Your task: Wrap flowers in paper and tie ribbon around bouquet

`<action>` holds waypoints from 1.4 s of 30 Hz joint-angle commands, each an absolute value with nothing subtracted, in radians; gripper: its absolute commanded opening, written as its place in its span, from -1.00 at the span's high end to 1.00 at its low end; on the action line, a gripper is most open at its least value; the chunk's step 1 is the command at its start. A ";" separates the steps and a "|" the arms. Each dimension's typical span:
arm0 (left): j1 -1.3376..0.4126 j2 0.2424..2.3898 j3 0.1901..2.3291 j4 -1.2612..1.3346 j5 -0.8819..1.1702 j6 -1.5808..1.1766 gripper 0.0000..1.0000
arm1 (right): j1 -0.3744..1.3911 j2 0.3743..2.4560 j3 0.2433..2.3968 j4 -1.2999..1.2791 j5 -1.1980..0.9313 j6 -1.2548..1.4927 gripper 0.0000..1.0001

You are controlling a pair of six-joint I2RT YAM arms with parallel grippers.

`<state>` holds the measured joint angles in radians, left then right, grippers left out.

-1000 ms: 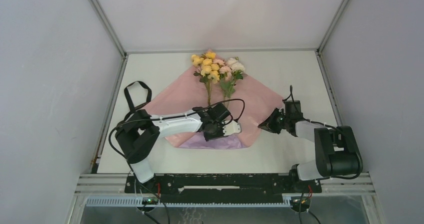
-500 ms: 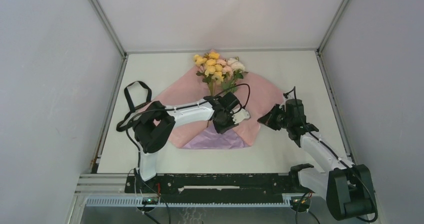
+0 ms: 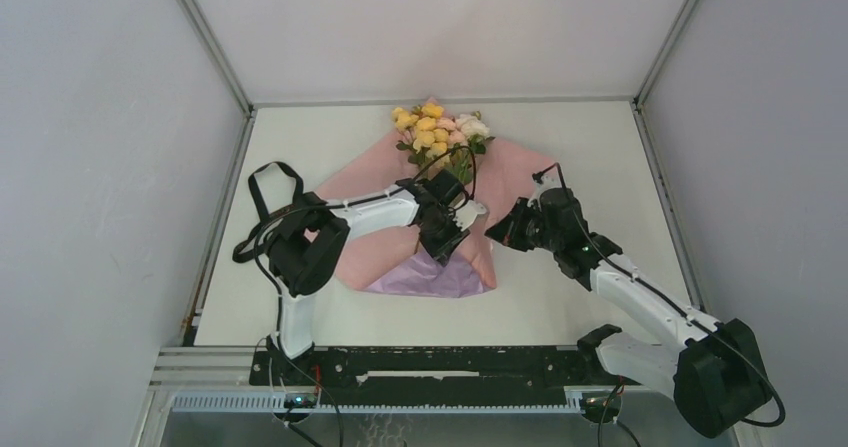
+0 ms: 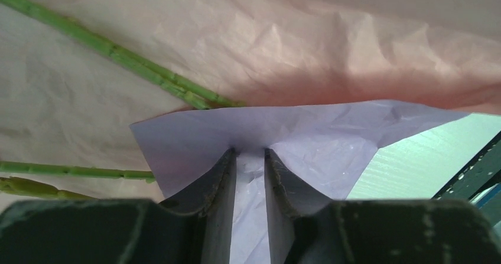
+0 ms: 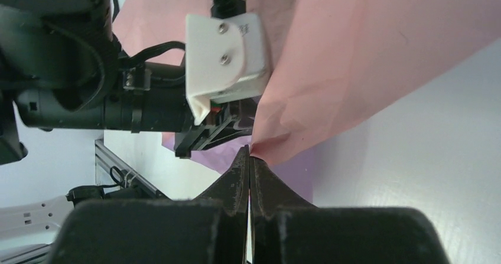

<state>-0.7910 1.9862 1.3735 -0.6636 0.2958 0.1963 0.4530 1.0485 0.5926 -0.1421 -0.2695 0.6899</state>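
The paper [image 3: 365,182] lies pink face up, its near corner folded over to show lilac [image 3: 430,277]. The flowers [image 3: 437,130] lie on it, yellow, pink and white blooms at the far end. In the left wrist view their green stems [image 4: 136,66] run under the lilac flap [image 4: 319,140]. My left gripper [image 3: 452,235] [image 4: 250,153] is slightly open, its fingertips pressing on that flap over the stems. Pinching the paper's right edge [image 5: 354,69], my right gripper [image 3: 493,235] [image 5: 250,150] is shut and sits just right of the left one. The black ribbon [image 3: 272,185] lies looped at the table's left.
The left arm's white wrist bracket [image 5: 224,51] fills the space directly ahead of my right gripper. White walls enclose the table [image 3: 590,147] on three sides, with metal rails at the left and right edges.
My right gripper shut on the paper's right edge and dragged it left, toward the stems. My left gripper shifted and turned over the lilac flap, and the flowers shifted slightly.
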 commanded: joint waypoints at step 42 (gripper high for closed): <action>-0.398 1.649 1.134 -0.211 0.792 -0.119 -0.66 | 0.876 1.775 0.696 0.273 0.177 0.722 1.00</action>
<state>-0.4007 1.7927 1.1351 -0.2222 0.7494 -0.2089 0.8593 1.7355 0.6968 0.3511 0.1562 0.7601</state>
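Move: The middle of the folded-up purple flap, where the held paper edge is being taken, lies about 11 cm left of the right hand, 2 cm ahead and 12 cm below. The flowers are about 27 cm ahead, 11 cm left and 10 cm below. The left hand's fingertips are on that flap, which is just 1 cm below them; the stems lie about 10 cm ahead and 2 cm left, and the held edge 11 cm right, 2 cm back and 11 cm up. Leftward first, then steeply down, the right hand carries the pinched paper edge about 11 cm across and 12 cm down onto the purple flap, fingers kept shut. The left hand, pressing on the flap at first, slides low forward, turning some 30 degrees counter-clockwise and tilting, then opens wide and lifts off about 7 cm, forward and a little left. ##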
